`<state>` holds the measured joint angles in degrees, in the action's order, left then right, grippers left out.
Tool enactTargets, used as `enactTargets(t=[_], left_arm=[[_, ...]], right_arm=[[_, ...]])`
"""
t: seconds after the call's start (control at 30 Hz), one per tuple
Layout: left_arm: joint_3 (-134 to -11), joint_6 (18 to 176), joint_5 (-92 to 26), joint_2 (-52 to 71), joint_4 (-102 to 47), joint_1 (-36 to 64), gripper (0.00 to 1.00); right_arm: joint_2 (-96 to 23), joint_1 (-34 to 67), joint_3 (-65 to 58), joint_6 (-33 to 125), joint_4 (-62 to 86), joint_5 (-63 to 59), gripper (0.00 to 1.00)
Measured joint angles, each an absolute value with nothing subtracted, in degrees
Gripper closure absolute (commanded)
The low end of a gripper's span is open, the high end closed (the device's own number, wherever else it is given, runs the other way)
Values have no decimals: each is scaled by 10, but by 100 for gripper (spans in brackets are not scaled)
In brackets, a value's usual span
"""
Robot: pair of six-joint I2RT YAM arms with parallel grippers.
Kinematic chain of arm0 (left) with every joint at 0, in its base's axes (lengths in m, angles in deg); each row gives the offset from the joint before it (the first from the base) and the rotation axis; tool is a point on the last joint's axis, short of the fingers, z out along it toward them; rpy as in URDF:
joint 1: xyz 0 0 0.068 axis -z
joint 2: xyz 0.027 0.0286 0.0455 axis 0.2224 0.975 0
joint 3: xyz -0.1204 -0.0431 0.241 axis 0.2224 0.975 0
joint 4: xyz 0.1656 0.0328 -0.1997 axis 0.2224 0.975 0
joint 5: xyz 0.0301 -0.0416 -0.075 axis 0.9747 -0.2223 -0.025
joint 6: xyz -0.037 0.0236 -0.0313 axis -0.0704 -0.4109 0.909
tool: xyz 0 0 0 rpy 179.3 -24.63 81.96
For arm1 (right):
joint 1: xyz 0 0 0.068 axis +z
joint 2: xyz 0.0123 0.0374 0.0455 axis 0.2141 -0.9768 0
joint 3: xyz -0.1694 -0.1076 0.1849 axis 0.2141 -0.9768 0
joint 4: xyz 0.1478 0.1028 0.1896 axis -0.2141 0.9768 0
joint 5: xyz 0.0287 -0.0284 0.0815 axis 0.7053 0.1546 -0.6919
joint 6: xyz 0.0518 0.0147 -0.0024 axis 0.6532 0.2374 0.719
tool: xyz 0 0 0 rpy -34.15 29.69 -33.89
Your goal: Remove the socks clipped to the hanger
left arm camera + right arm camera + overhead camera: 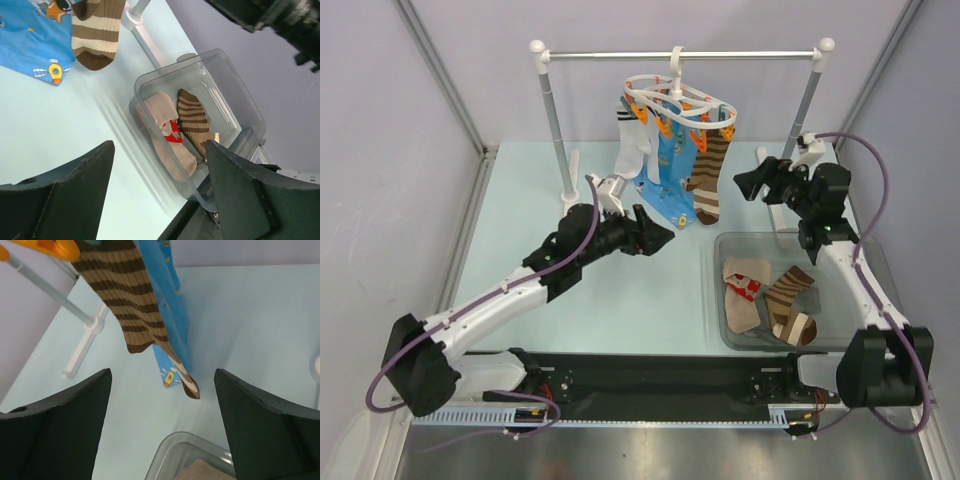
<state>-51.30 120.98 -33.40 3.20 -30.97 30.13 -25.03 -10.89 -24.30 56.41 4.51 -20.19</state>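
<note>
The white ring hanger (680, 97) with orange clips hangs from the rail. Clipped to it are a white sock with black stripes (631, 140) and a brown-and-cream striped sock (709, 175), with a blue cartoon cloth (670, 185) between them. My left gripper (665, 232) (159, 144) is open and empty, well above the table just below the blue cloth. My right gripper (744, 186) (161, 372) is open and empty, right of the striped sock (125, 305) and pointing at it. A beige sock with red marks (742, 290) (160, 115) and brown striped socks (790, 290) (192, 117) lie in the bin.
A clear plastic bin (880, 270) (240, 100) (170, 450) sits at the right, under my right arm. The silver rail (610, 55) stands on two white-capped posts (552, 120) at the back. Walls close in both sides.
</note>
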Motion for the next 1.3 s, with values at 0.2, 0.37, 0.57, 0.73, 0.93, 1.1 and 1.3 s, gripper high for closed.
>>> enactTargets(t=[0.2, 0.37, 0.57, 0.73, 0.93, 1.1, 1.3], left_arm=[[-498, 1201, -332, -2, -294, 293, 20], [-483, 1194, -331, -11, -294, 290, 19], [-469, 1195, -334, -11, -291, 288, 19], [-468, 1197, -339, -11, -303, 288, 20], [-458, 1206, -343, -11, -321, 288, 20], [-458, 1206, -342, -11, -325, 288, 20], [-458, 1200, -338, -9, -325, 288, 19]], right_arm=[[-362, -90, -241, 514, -55, -292, 15], [-430, -71, -213, 487, -97, -306, 13], [-475, -68, -203, 481, -153, -317, 14], [-525, -58, -182, 497, -189, -330, 27], [-537, -41, -180, 521, -204, -334, 88], [-499, -23, -180, 537, -153, -302, 100], [-400, 39, -181, 567, -74, -233, 100]])
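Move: The brown striped sock hangs with its middle about 8 cm ahead of the right hand, 9 cm to its left and some 4 cm lower. The orange clip holding the sock is about 8 cm ahead, 6 cm left and 8 cm above the hand; the blue sock hangs roughly 11 cm ahead and 18 cm left, about 4 cm lower. From the left hand, the striped sock is some 21 cm ahead, 10 cm right and about level. The right hand, fingers wide, swings left, forward and down, about 8 cm each way, into the hanging striped sock below its orange clip, turning some 20 degrees counter-clockwise. There the fingers close and pinch the cloth, and without a pause the hand draws it about 5 cm back and 6 cm up while carrying on a few centimetres to the left, under the hanger's rim. ##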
